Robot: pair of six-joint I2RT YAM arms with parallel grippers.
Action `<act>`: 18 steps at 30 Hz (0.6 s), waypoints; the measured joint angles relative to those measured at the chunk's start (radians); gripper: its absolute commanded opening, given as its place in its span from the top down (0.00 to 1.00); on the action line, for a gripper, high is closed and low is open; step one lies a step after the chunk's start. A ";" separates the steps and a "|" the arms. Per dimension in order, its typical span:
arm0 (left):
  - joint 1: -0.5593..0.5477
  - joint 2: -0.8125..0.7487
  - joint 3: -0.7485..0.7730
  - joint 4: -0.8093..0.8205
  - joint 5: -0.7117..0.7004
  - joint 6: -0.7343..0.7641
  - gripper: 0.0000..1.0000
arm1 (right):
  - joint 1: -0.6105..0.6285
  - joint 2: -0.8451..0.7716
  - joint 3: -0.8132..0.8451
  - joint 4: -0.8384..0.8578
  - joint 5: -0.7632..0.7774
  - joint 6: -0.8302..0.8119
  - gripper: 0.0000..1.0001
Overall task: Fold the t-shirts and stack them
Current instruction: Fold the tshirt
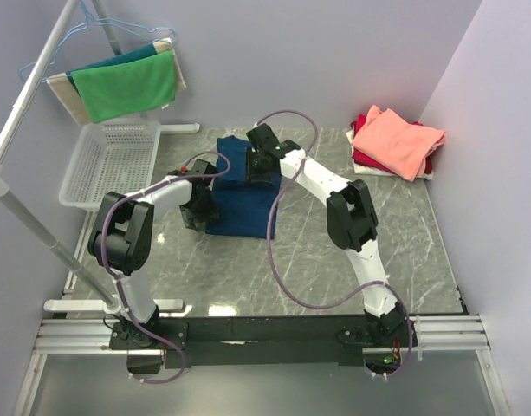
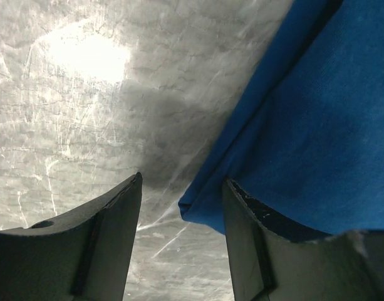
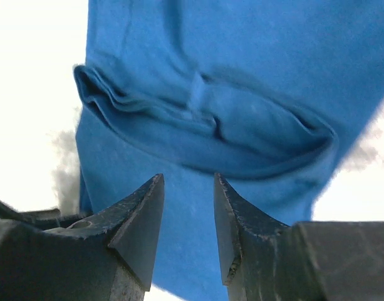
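A dark blue t-shirt (image 1: 243, 198) lies partly folded in the middle of the marble table (image 1: 334, 260). My left gripper (image 1: 198, 211) is low at the shirt's left edge. In the left wrist view it (image 2: 183, 180) stands open, a corner of the blue t-shirt (image 2: 304, 125) reaching into the gap beside the right finger (image 2: 242, 238). My right gripper (image 1: 263, 163) hovers over the shirt's far part. In its wrist view it (image 3: 188, 177) is open above the blue t-shirt (image 3: 179, 207), just short of the collar (image 3: 204, 128). Folded salmon-pink (image 1: 397, 139) and red (image 1: 362, 121) t-shirts are stacked at the back right.
A white mesh basket (image 1: 109, 160) stands at the back left beside a clothes rack (image 1: 27, 91). A bright green cloth (image 1: 126, 85) hangs there on a hanger. Walls close in on the left, back and right.
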 measured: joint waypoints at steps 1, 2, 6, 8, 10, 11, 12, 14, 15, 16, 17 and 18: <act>-0.001 -0.003 -0.006 0.003 -0.001 -0.002 0.41 | 0.000 0.018 0.022 -0.002 -0.006 0.000 0.56; -0.002 -0.008 -0.013 0.009 -0.002 -0.003 0.41 | 0.000 0.041 0.046 -0.005 -0.010 0.000 0.56; -0.003 -0.019 -0.031 0.024 -0.014 -0.012 0.41 | -0.001 0.106 0.108 -0.015 -0.019 -0.001 0.56; -0.003 -0.026 -0.042 0.034 -0.021 -0.020 0.41 | -0.002 0.116 0.108 -0.020 -0.020 0.000 0.56; -0.005 -0.038 -0.060 0.046 -0.025 -0.024 0.41 | -0.004 0.125 0.108 -0.022 -0.021 -0.001 0.56; -0.005 -0.045 -0.069 0.052 -0.027 -0.025 0.41 | -0.005 0.129 0.108 -0.022 -0.022 0.000 0.56; -0.005 -0.050 -0.077 0.055 -0.029 -0.026 0.41 | -0.008 0.134 0.110 -0.023 -0.023 0.000 0.56; -0.005 -0.063 -0.095 0.063 -0.032 -0.029 0.41 | -0.018 0.150 0.122 -0.023 -0.023 0.000 0.56; -0.005 -0.070 -0.104 0.067 -0.034 -0.029 0.41 | -0.023 0.157 0.129 -0.024 -0.023 0.000 0.56; -0.005 -0.077 -0.113 0.069 -0.037 -0.029 0.41 | -0.032 0.166 0.136 -0.023 -0.024 0.000 0.56; -0.005 -0.085 -0.121 0.068 -0.038 -0.029 0.42 | -0.040 0.171 0.139 -0.024 -0.023 0.000 0.56; -0.005 -0.093 -0.132 0.068 -0.039 -0.029 0.42 | -0.050 0.174 0.140 -0.024 -0.021 0.000 0.56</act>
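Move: The left hand is already down on the near-left corner of the folded t-shirt, which lies about 1 cm back and 1 cm right of the hand point; the shirt's near-right corner is some 21 cm to that hand's right and 2 cm back. The right hand hovers over the shirt's middle: the crosswise fold edge is about 4 cm ahead, level sideways, 7 cm below, and the far edge roughly 18 cm ahead and 4 cm left. Still pressing on the near-left corner with its right-side finger, the fingers staying half open, the left hand drags the cloth back about 2 cm and a little left, low along the table. Meanwhile the right hand sinks some 5 cm and reaches about 3 cm forward towards the crosswise fold, easing right at the end, its partly open fingers unchanged. ##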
